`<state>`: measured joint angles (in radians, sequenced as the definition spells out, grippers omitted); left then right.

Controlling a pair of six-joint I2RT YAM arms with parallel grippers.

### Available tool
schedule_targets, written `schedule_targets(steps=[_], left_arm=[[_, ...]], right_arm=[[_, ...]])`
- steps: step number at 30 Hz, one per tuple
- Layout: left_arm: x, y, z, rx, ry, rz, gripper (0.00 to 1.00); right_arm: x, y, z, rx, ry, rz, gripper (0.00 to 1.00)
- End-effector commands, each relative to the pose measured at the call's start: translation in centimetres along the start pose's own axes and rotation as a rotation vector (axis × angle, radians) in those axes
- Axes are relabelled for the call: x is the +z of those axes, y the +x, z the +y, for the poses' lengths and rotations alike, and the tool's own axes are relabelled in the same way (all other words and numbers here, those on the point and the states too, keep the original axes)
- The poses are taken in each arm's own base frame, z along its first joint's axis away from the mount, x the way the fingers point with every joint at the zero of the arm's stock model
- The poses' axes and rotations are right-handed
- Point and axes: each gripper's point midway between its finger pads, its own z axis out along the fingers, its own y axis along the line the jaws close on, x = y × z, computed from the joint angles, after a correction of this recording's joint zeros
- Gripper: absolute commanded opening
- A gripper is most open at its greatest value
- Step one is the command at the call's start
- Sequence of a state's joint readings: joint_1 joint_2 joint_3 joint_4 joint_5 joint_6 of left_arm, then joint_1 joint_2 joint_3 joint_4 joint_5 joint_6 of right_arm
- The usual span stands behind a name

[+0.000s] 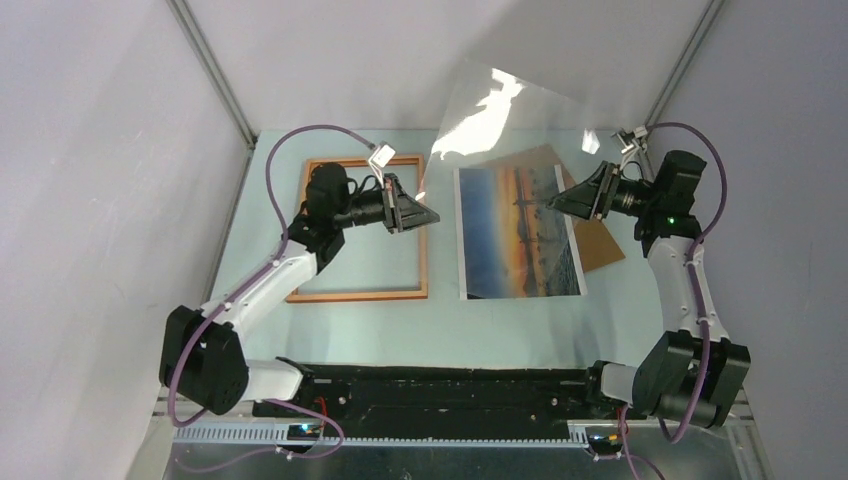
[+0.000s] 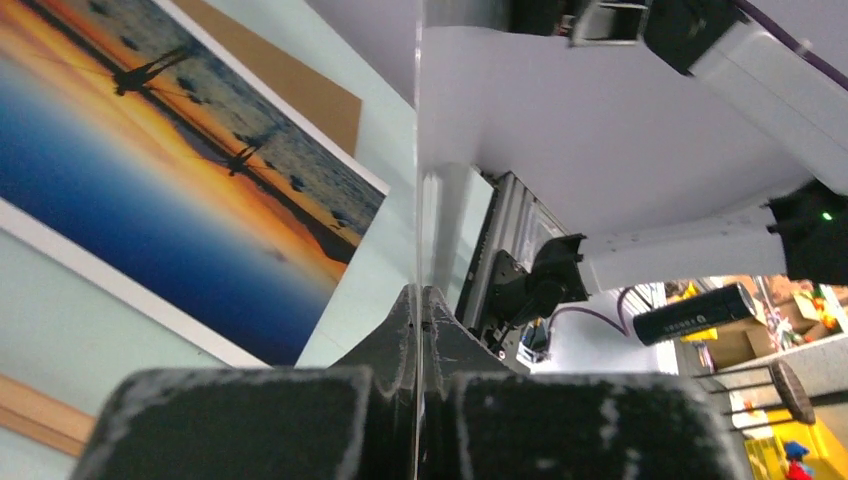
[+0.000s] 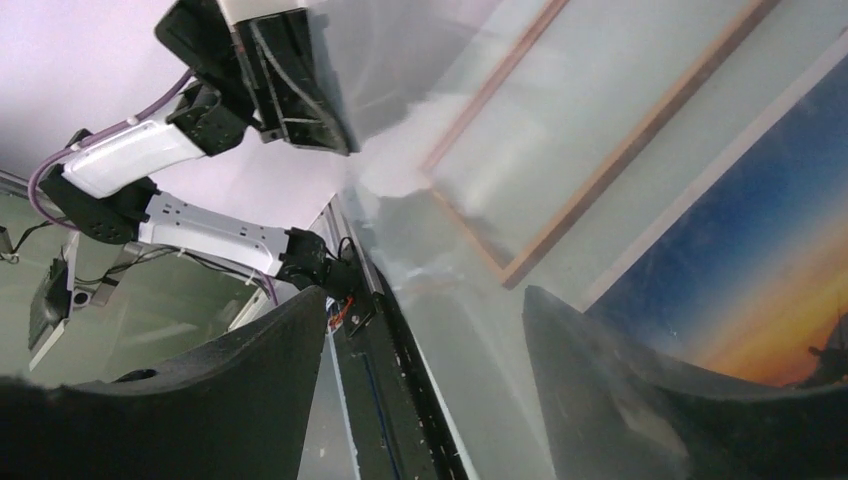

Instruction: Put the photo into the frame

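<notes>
The photo (image 1: pixel 515 235), a sunset print with a white border, lies flat on the table right of centre; the left wrist view shows it too (image 2: pixel 150 170). The wooden frame (image 1: pixel 356 295) lies flat at the left with only the table showing inside it. Its clear pane (image 1: pixel 500 115) is held up in the air, tilted. My left gripper (image 1: pixel 432 217) is shut on the pane's left edge (image 2: pixel 418 200). At the pane's right side, my right gripper (image 3: pixel 425 300) stands open, with the pane passing between its fingers.
A brown backing board (image 1: pixel 600 245) lies partly under the photo's right edge. The enclosure walls stand close on both sides and at the back. The black base rail (image 1: pixel 440 390) runs along the near edge.
</notes>
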<state>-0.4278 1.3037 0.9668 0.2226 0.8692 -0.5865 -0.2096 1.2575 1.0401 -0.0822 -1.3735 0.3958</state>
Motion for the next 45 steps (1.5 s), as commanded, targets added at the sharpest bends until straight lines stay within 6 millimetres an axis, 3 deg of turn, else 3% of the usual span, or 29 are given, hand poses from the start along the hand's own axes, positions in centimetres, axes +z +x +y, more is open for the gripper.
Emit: schedule_targets(steps=[1,11,22,33,45], left_arm=[[0.0,-1.9,2.0,-0.012,-0.078,-0.097,0.0],[1.2,-3.5,4.6,-0.146,-0.125,-0.185,0.0],[1.8,-3.5,6.5,-0.296,-0.141,-0.26,0.0],[2.8,-3.2,5.4,-0.347,-0.088,-0.275,0.0],[3.6,-2.9,4.0,-0.365,-0.037,-0.271,0.0]], right_arm=[[-0.6,-0.2,1.9,-0.052,-0.044,0.0,0.75],[-0.6,-0.5,1.5,-0.037,-0.04,-0.016,0.73],[-1.0,-1.1,0.0,0.016,-0.009,-0.06,0.73],[-0.2,-1.1,-0.5,0.027,-0.002,-0.065,0.7],[-0.1,-1.1,-0.5,0.027,0.001,-0.067,0.45]])
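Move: The left hand already pinches the large clear sheet by its edge; the right gripper, its jaws open to receive the sheet, is about 23 cm to the right and 2 cm ahead, at nearly the same height. The photo's middle is some 21 cm right, 7 cm ahead and 28 cm below; the frame's is 15 cm left and 7 cm ahead, equally low. From the right hand, the sheet's middle is about 11 cm ahead, 8 cm left and 8 cm higher. Keeping its pinch on the clear sheet, the left hand carries it about 6 cm forward while sinking some 2.5 cm, tips its forward side down about 20 degrees with a smaller counter-clockwise turn, then eases nearly 2 cm right towards the right gripper. The right hand nearly holds its place above the photo, drifting back a touch and then forward 1 to 2 cm, and late on begins to close from about three quarters open to half around the sheet's free right edge, without a grip to be seen yet. ##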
